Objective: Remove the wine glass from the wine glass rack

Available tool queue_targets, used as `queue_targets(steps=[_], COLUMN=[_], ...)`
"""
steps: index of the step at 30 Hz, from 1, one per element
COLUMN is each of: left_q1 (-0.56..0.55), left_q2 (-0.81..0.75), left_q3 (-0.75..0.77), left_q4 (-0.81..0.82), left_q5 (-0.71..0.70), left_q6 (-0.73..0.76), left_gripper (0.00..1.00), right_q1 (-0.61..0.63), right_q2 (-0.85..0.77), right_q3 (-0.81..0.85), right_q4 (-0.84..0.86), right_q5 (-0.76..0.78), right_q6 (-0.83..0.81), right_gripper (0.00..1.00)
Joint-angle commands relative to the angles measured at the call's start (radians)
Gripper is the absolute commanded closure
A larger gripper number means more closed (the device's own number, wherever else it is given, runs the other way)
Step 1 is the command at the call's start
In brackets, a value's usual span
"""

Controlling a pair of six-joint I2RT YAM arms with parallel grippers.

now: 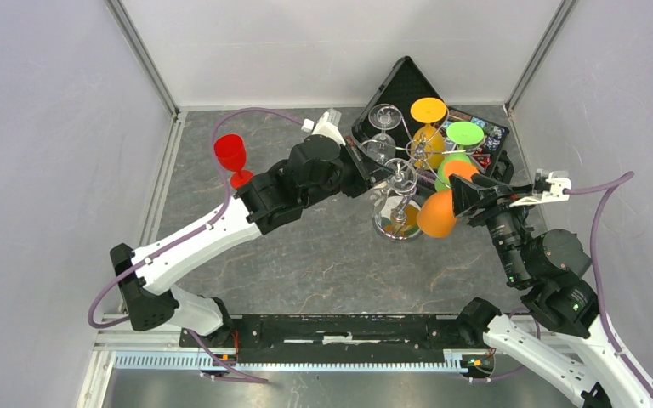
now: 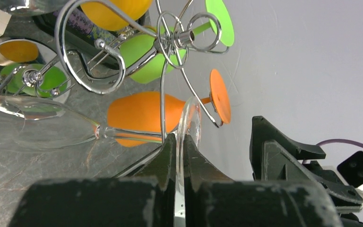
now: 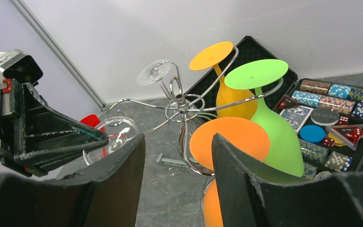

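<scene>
The silver wire wine glass rack (image 1: 398,191) stands mid-table on its mirrored base (image 2: 9,97); its hub shows in the right wrist view (image 3: 184,101). Clear, orange and green glasses hang upside down from its scroll arms. My left gripper (image 2: 180,138) is shut on the foot rim of a clear wine glass (image 2: 42,124), whose stem crosses a wire arm; the foot also shows in the top view (image 1: 400,176). My right gripper (image 3: 177,142) is open and empty, right of the rack (image 1: 462,195), next to an orange glass (image 3: 229,144).
A red glass (image 1: 231,153) stands upright on the table at the left. An open black case (image 3: 335,123) with poker chips, cards and dice lies behind the rack at the right (image 1: 476,127). Grey walls close in the sides and back.
</scene>
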Motion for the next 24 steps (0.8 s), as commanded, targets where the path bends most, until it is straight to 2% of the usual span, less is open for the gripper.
queue_targets(steps=[1, 4, 11, 24], left_q1=[0.039, 0.039, 0.035, 0.012], left_q2=[0.021, 0.037, 0.133, 0.096], left_q3=[0.06, 0.07, 0.13, 0.088], left_q4=[0.087, 0.108, 0.126, 0.191], left_q5=[0.053, 0.094, 0.285, 0.398], left_q6=[0.032, 0.035, 0.029, 0.007], left_gripper=[0.98, 0.98, 0.98, 0.98], right_q1=[0.001, 0.001, 0.0, 0.001], right_q2=[0.001, -0.002, -0.003, -0.042], right_q3=[-0.003, -0.003, -0.006, -0.012], right_q4=[0.032, 0.028, 0.028, 0.027], right_q5=[0.006, 0.016, 0.009, 0.037], right_q6=[0.007, 0.009, 0.005, 0.009], right_gripper=[0.39, 0.36, 0.24, 0.16])
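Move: The left gripper already pinches the clear wine glass by its upturned foot. The right gripper, where the glass is being taken, sits about 13 cm to its right, some 1 cm back and roughly level. The orange glass's foot lies about 12 cm to its right, straight ahead 0 cm; the rack hub is 5 cm right and 4 cm farther out. From the right gripper, the clear glass's foot is about 12 cm left and 1 cm ahead. Bring the left gripper, still pinching the clear glass's foot, about 5 cm to the right towards the right gripper, edging forward a centimetre first and then easing back nearly 3, and turn it some 15 degrees clockwise on the way. Hold the right gripper in place meanwhile and open its half-open fingers further, without touching the glass. ##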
